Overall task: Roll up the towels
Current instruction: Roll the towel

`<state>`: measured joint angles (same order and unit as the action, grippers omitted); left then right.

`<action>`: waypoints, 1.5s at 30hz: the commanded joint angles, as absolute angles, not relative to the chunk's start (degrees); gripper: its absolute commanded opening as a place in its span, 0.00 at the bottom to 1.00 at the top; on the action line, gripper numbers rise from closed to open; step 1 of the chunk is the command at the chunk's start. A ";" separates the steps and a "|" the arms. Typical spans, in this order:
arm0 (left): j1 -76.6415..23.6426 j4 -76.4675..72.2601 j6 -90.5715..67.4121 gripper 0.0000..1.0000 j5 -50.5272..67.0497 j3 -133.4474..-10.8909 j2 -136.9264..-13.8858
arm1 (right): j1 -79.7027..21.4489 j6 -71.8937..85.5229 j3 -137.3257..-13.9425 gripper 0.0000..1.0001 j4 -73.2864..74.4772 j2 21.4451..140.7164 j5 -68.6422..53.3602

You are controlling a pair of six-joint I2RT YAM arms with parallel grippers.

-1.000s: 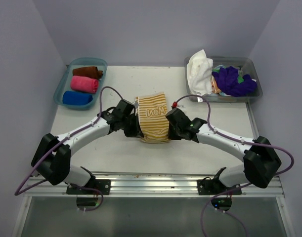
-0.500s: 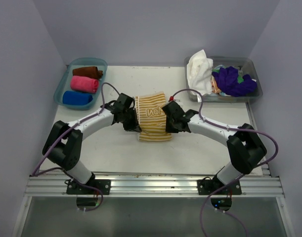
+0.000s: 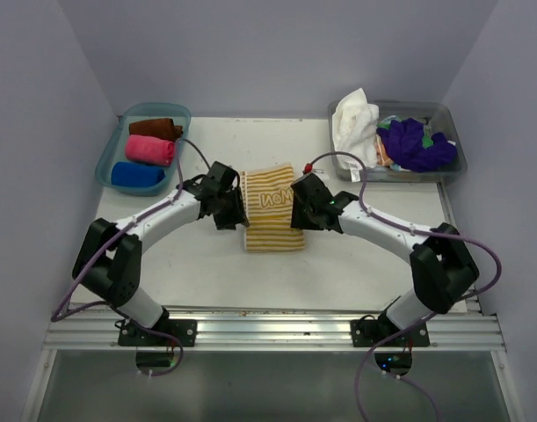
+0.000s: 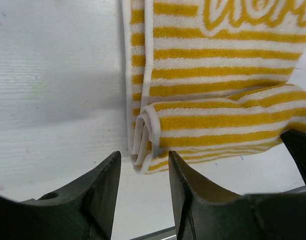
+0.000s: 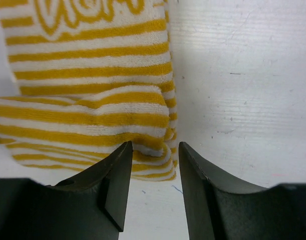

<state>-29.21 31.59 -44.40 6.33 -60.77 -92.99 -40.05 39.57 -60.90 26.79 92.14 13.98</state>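
A mustard-yellow towel with white stripes [image 3: 272, 198] lies mid-table, its near end turned over into a loose roll [image 4: 223, 122]. My left gripper [image 3: 236, 214] sits at the roll's left end, open, with the white hem just beyond its fingertips [image 4: 143, 156]. My right gripper [image 3: 295, 214] stands at the roll's right end, also open, and the roll's corner [image 5: 158, 145] lies just past its tips. Neither holds the cloth. The flat far part with yellow lettering [image 5: 87, 20] stretches away from both.
A blue tray [image 3: 107, 163] at the back left holds rolled brown [image 3: 156, 128], pink [image 3: 150, 150] and blue [image 3: 137, 175] towels. A clear bin [image 3: 453, 167] at the back right holds loose white [image 3: 354, 123] and purple [image 3: 413, 143] towels. Walls enclose three sides.
Both grippers, shut on the towel's near end before, have carried it away from the table's near edge into a roll and have now opened and let go.
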 commanded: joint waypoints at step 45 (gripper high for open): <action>-28.92 29.53 -34.02 0.13 9.40 -70.40 -104.95 | -55.36 52.64 -53.53 0.16 19.34 92.29 7.21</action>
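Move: The near-end fold of the striped towel runs between the hands. Its middle lies about 8 cm to the right of the left hand, a centimetre back and 3 cm lower. From the right hand it is some 6 cm to the left, a centimetre back and 3 cm down. The lettered part lies flat about 7 cm beyond the fold's middle, and the blue roll is roughly 27 cm left and 13 cm ahead of the left hand. Both hands come down to press nearly shut fingertips on the fold, after first lifting 5 to 6 cm while narrowing, the left shifting about 5 cm left. They push forward some 3 cm; then the left keeps pressing, creeping slightly right, while the right drags the towel's right side back about 9 cm and left 5 cm. ##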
